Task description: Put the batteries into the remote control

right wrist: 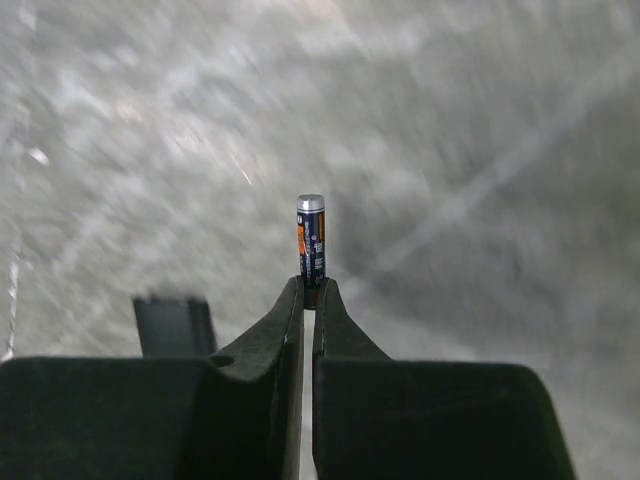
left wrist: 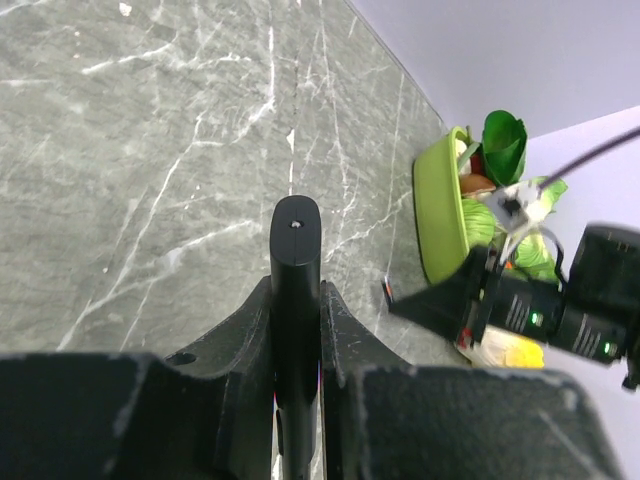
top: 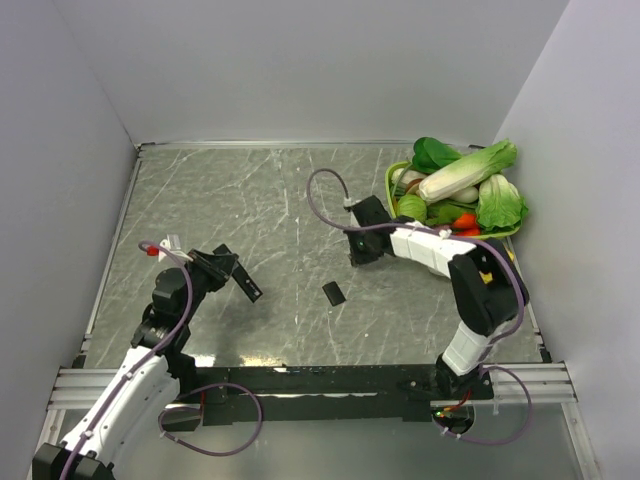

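Note:
The remote control (top: 249, 288) is a slim black bar held off the table at the left, with my left gripper (top: 228, 268) shut on it. In the left wrist view the remote control (left wrist: 296, 250) sticks out forward past the left gripper (left wrist: 297, 300), edge-on between the pads. My right gripper (top: 360, 246) is low at mid-table, pointing mostly down. In the right wrist view the right gripper (right wrist: 309, 292) is shut on the lower end of one small battery (right wrist: 311, 238), blue and orange with a silver cap, which points straight out from the fingertips. No other battery shows.
A small flat black cover piece (top: 334, 293) lies on the marble table between the arms; this cover piece (right wrist: 175, 324) also shows left of the right fingers. A green basket (top: 396, 180) of toy vegetables sits at the back right, beside the right wall.

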### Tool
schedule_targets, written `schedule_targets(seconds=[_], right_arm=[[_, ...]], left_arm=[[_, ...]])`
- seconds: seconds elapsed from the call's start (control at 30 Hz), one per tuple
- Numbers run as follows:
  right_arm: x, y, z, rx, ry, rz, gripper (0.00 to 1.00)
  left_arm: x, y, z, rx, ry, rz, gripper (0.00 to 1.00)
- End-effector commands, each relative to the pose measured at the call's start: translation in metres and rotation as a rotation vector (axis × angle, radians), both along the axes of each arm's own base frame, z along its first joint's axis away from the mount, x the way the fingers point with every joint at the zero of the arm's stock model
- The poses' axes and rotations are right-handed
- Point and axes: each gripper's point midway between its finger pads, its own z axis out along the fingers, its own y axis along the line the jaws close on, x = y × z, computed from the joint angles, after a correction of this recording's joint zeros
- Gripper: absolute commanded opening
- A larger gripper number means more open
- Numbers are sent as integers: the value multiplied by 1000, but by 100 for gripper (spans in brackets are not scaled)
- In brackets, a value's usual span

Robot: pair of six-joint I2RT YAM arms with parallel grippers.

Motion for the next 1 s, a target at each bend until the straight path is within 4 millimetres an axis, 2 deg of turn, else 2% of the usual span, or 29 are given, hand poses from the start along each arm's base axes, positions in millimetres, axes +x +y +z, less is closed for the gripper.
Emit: schedule_targets(seconds=[0.0,0.23,0.33,0.4,0.53,0.7,0.97], right_arm=[[-24,-18,3,43,12,-157,1],[-48,-29,-12,60,75,-235,4],[-56,-30,-18,67,104,-244,9],[-61,-29,-21,75,124,-238,18],[-68,-22,-21,99,169,-213,29],[-76,-12,-19,151,208,-191,32],[-77,3,-14,196,233,-142,35]], left_arm=[[7,-6,26,-27,-96,-25,1],[11,-9,29,-24,-110,-36,1],[12,-9,31,-5,-113,-34,1],[12,-9,30,1,-110,-35,1],[11,-10,30,-3,-111,-39,1],[11,-10,31,9,-114,-42,1],[11,-10,29,15,-109,-44,1]])
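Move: The battery, already pinched in the right fingers, goes to a bare table spot about 6 cm back, 3 cm right and 3 cm below that hand. The battery cover lies some 8 cm back and 4 cm left of the right hand, 3 cm down; the remote control, held up by the left hand, is roughly 28 cm left, 4 cm back and 9 cm higher. From the left hand the spot is about 32 cm right, level fore and aft, 13 cm lower. The battery is carried back and somewhat right, about 6 cm, while being lowered some 2.5 cm to the table on the near side, the right wrist turning about 10 degrees clockwise. There the right fingers open and let go of it; the hand then eases back 2 cm and slightly left, clear of the battery, its fingers tipping steeper. ##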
